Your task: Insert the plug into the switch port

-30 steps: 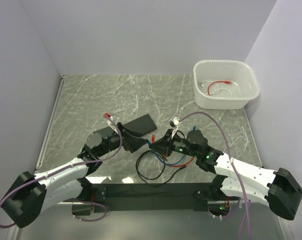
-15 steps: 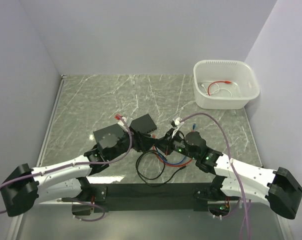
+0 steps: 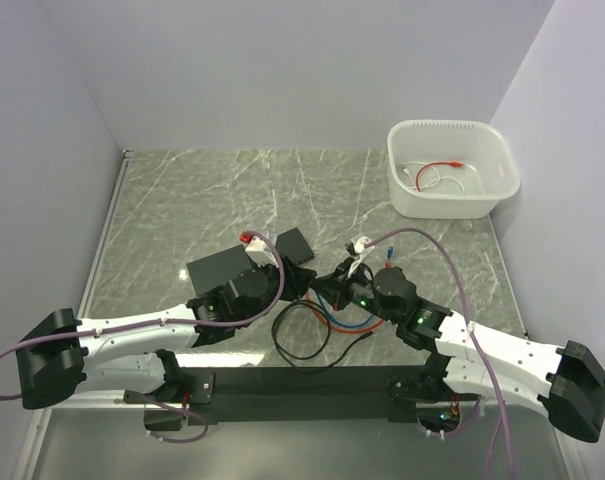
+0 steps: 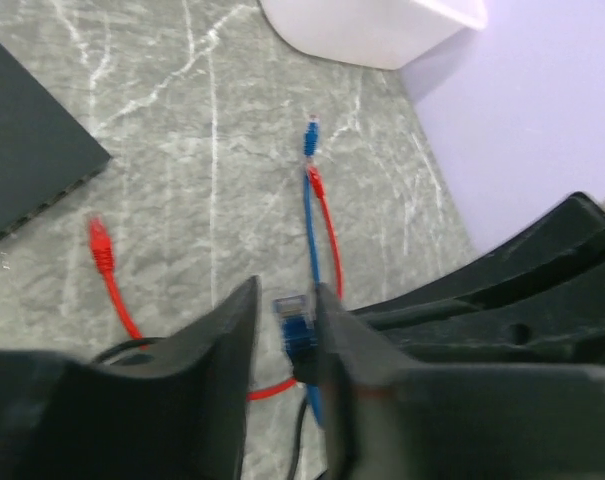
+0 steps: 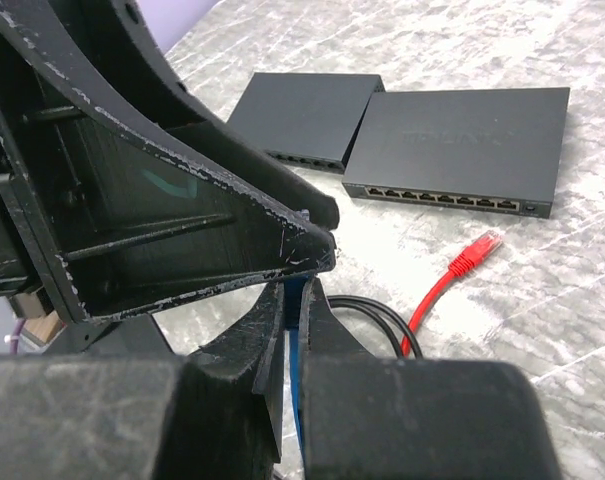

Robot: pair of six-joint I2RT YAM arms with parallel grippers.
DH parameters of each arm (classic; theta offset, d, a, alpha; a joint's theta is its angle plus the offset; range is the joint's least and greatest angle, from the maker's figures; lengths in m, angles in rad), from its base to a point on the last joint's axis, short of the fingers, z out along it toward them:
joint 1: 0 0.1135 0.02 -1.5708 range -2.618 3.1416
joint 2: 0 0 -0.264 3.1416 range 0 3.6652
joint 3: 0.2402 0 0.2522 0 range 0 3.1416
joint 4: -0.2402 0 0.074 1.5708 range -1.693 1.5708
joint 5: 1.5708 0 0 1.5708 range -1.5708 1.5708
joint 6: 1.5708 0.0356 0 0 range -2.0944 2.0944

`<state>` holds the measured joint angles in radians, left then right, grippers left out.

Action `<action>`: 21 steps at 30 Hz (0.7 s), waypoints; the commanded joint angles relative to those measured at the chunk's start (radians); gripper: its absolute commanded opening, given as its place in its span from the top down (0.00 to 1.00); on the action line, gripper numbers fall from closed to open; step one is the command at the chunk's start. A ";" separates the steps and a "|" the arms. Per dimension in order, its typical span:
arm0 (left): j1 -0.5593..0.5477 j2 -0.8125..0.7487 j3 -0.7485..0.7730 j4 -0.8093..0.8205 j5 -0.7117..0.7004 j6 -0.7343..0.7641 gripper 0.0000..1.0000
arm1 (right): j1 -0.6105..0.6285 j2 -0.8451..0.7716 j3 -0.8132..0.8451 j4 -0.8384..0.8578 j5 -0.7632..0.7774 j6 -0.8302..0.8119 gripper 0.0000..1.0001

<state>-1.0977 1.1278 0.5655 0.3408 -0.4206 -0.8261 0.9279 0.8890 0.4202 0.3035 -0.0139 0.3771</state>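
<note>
A blue plug [image 4: 296, 322] on a blue cable [image 5: 295, 335] stands upright between the fingers of my left gripper [image 4: 289, 292]. It touches the right finger and a narrow gap shows on its left side. My right gripper [image 5: 295, 300] is shut on the blue cable just below the plug. The two grippers meet at mid-table, left gripper [image 3: 300, 283] against right gripper [image 3: 319, 288]. Two black switches lie side by side: the larger switch [image 5: 462, 140] and the smaller switch [image 5: 307, 115], both showing port rows toward the right wrist camera.
A red plug [image 5: 477, 250] and a black cable loop [image 3: 302, 340] lie near the grippers. Another blue plug [image 4: 310, 135] and red plug [image 4: 315, 182] lie farther out. A white bin [image 3: 452, 165] with cables stands at the back right.
My left arm has swung right to the right gripper, and its jaws have narrowed around the blue plug. The right gripper has kept its grip and barely moved.
</note>
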 commanded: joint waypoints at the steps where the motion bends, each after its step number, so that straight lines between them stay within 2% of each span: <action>1: -0.017 0.001 0.036 -0.042 -0.086 -0.033 0.70 | 0.008 -0.022 0.019 0.019 0.051 0.002 1.00; 3: -0.024 0.001 0.039 -0.040 -0.086 -0.039 0.76 | 0.009 -0.025 0.015 0.020 0.052 0.009 1.00; 7: -0.031 0.009 0.045 -0.029 -0.069 -0.035 0.99 | 0.012 -0.030 0.015 0.020 0.048 0.023 1.00; 8: -0.033 0.007 0.043 -0.020 -0.066 -0.031 0.99 | 0.014 -0.036 0.018 0.014 0.055 0.026 1.00; 9: -0.033 0.000 0.034 -0.019 -0.063 -0.028 0.99 | 0.012 -0.039 0.031 0.002 0.066 0.032 0.93; 10: -0.034 -0.025 0.030 -0.028 -0.082 -0.033 0.99 | 0.012 -0.045 0.040 -0.036 0.087 0.046 0.68; 12: -0.033 -0.074 -0.004 -0.033 -0.086 -0.015 0.99 | 0.014 -0.084 0.055 -0.067 0.091 0.059 0.47; 13: -0.033 -0.141 -0.018 -0.026 -0.078 0.005 0.99 | 0.014 -0.134 0.051 -0.076 0.072 0.071 0.20; 18: -0.025 -0.402 -0.125 0.044 0.005 0.169 0.99 | 0.003 -0.269 0.012 -0.049 -0.015 0.132 0.18; 21: -0.008 -0.552 -0.176 0.093 0.138 0.222 0.99 | -0.009 -0.265 0.032 0.003 -0.191 0.158 0.21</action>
<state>-1.1179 0.6647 0.4282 0.3420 -0.4068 -0.7086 0.9310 0.6258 0.4236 0.2432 -0.0544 0.4946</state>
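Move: The blue plug stands upright in the right hand's shut fingers, its head about 1 cm ahead and 1 cm left of that hand. The left hand's half-open fingers already straddle it, with the plug some 1 cm to that hand's right and level ahead. From the left hand the red plug lies on the table about 6 cm ahead, 2 cm left and 15 cm below; the nearer switch is about 12 cm ahead, 9 cm left and 15 cm below. The blue plug changes hands in mid-air: the left fingers close and pinch it while both arms hold nearly still, then the right fingers spring wide and release it. Both hands then lift, the left some 8 cm up, 6 cm left and a little back, tipping its fingertips up by over 10 degrees; the right about 7 cm up and 3 cm back, away from the plug. ##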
